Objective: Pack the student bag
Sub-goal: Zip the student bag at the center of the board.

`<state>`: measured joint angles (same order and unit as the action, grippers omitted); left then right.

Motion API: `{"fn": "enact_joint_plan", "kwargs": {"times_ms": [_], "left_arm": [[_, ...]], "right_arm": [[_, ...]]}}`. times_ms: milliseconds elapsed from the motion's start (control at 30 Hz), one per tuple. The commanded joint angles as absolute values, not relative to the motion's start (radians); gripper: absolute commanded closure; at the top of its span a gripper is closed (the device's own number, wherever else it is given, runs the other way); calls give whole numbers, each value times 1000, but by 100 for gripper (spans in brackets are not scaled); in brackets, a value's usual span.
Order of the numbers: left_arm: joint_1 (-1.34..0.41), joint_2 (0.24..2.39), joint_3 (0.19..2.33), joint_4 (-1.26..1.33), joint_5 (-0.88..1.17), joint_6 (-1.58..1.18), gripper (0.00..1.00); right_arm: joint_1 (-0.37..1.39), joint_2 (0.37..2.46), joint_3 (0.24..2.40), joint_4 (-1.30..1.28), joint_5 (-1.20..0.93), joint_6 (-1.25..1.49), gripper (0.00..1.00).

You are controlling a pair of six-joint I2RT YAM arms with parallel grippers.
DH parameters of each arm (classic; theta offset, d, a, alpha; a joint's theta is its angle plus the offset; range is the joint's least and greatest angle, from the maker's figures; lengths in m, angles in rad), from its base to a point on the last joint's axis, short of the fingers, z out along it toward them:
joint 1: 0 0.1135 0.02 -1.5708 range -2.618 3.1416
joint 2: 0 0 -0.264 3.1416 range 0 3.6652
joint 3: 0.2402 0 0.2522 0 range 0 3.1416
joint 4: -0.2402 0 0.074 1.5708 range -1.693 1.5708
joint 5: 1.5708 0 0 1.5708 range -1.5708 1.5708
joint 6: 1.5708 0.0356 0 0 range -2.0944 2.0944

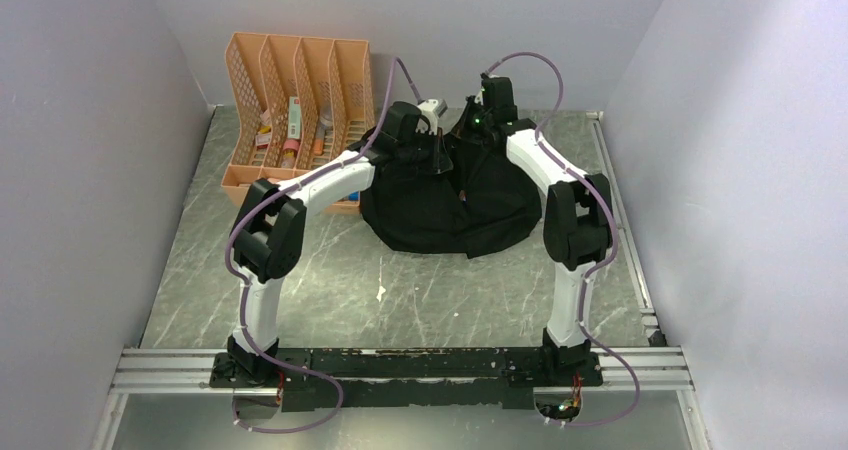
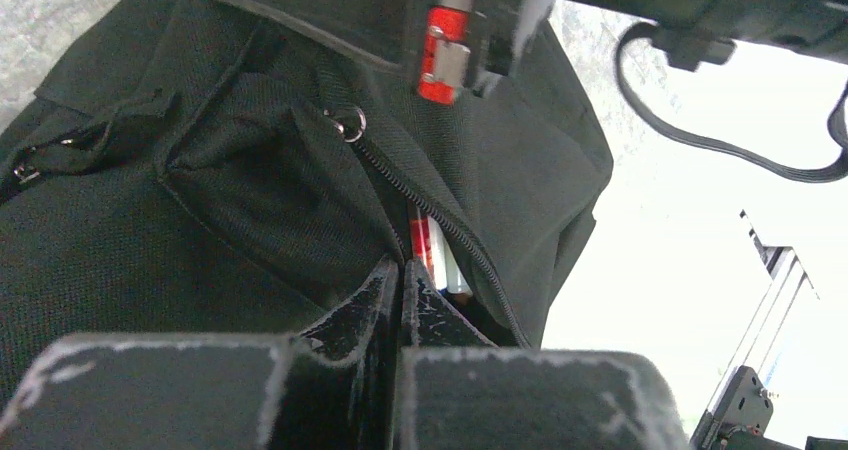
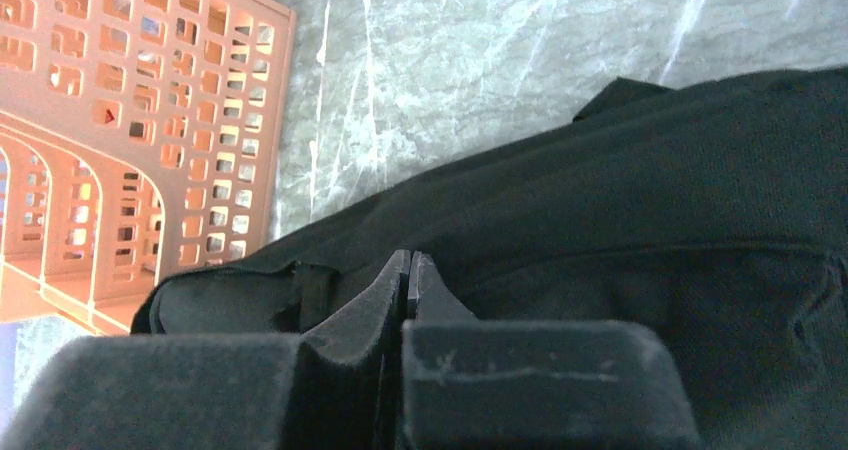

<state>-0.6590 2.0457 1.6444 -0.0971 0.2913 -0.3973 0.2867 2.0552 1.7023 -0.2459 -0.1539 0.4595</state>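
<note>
The student bag, black and slumped, lies at the back middle of the table. My left gripper is at its top. In the left wrist view its jaws are shut on the fabric edge of the bag, beside the open zipper. Red and white pens show inside the opening. My right gripper hovers at the bag's far top edge. Its fingers are pressed together against the bag, with nothing showing between them.
An orange slotted file rack holding several small items stands left of the bag; its lattice wall is close to my right gripper. A red and silver piece hangs under dark hardware above the bag. Grey walls close in three sides.
</note>
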Motion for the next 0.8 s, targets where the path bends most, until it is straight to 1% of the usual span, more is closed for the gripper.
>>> {"fn": "enact_joint_plan", "kwargs": {"times_ms": [0, 233, 400, 500, 600, 700, 733, 767], "left_arm": [[-682, 2020, 1627, -78, 310, -393, 95], [-656, 2011, 1616, -55, 332, -415, 95], [-651, 2010, 1616, -54, 349, -419, 95], [-648, 2005, 1614, -47, 362, -424, 81], [-641, 1986, 1601, -25, 388, -441, 73], [-634, 1937, 1556, 13, 388, -474, 58], [-631, 1917, 1534, 36, 384, -491, 56], [-626, 1893, 1506, 61, 383, -510, 55]], "right_arm": [[281, 1947, 1595, -79, -168, 439, 100], [270, 1827, 1395, 187, -236, 436, 100], [269, 1788, 1313, 287, -310, 422, 100], [268, 1781, 1284, 318, -341, 415, 100], [269, 1777, 1262, 331, -344, 420, 100], [268, 1766, 1237, 351, -343, 430, 100], [268, 1762, 1230, 353, -338, 431, 100], [267, 1757, 1223, 353, -331, 431, 100]]}}
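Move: The left hand's shut tips are on the edge of the open zip mouth of the student bag; the pens showing in that mouth lie about 5 cm to its right, 4 cm back and 4 cm lower, and the zipper ring some 8 cm right and 4 cm ahead. From the right hand, shut at the bag's far part, the ring is roughly 3 cm back and 4 cm right, and the pens about 12 cm back and 1 cm right, both a few centimetres lower. Fingers still shut, the right hand draws up and back off the far part of the bag, about 4 cm back and 5 cm up with a slight dip at the end, while its fingers tip up some 20 degrees and swing a little counter-clockwise. The left hand stays almost in place at the zip mouth, then halfway through begins to open its fingers to nearly half wide and lets go of the cloth edge, easing back about 1 cm. ##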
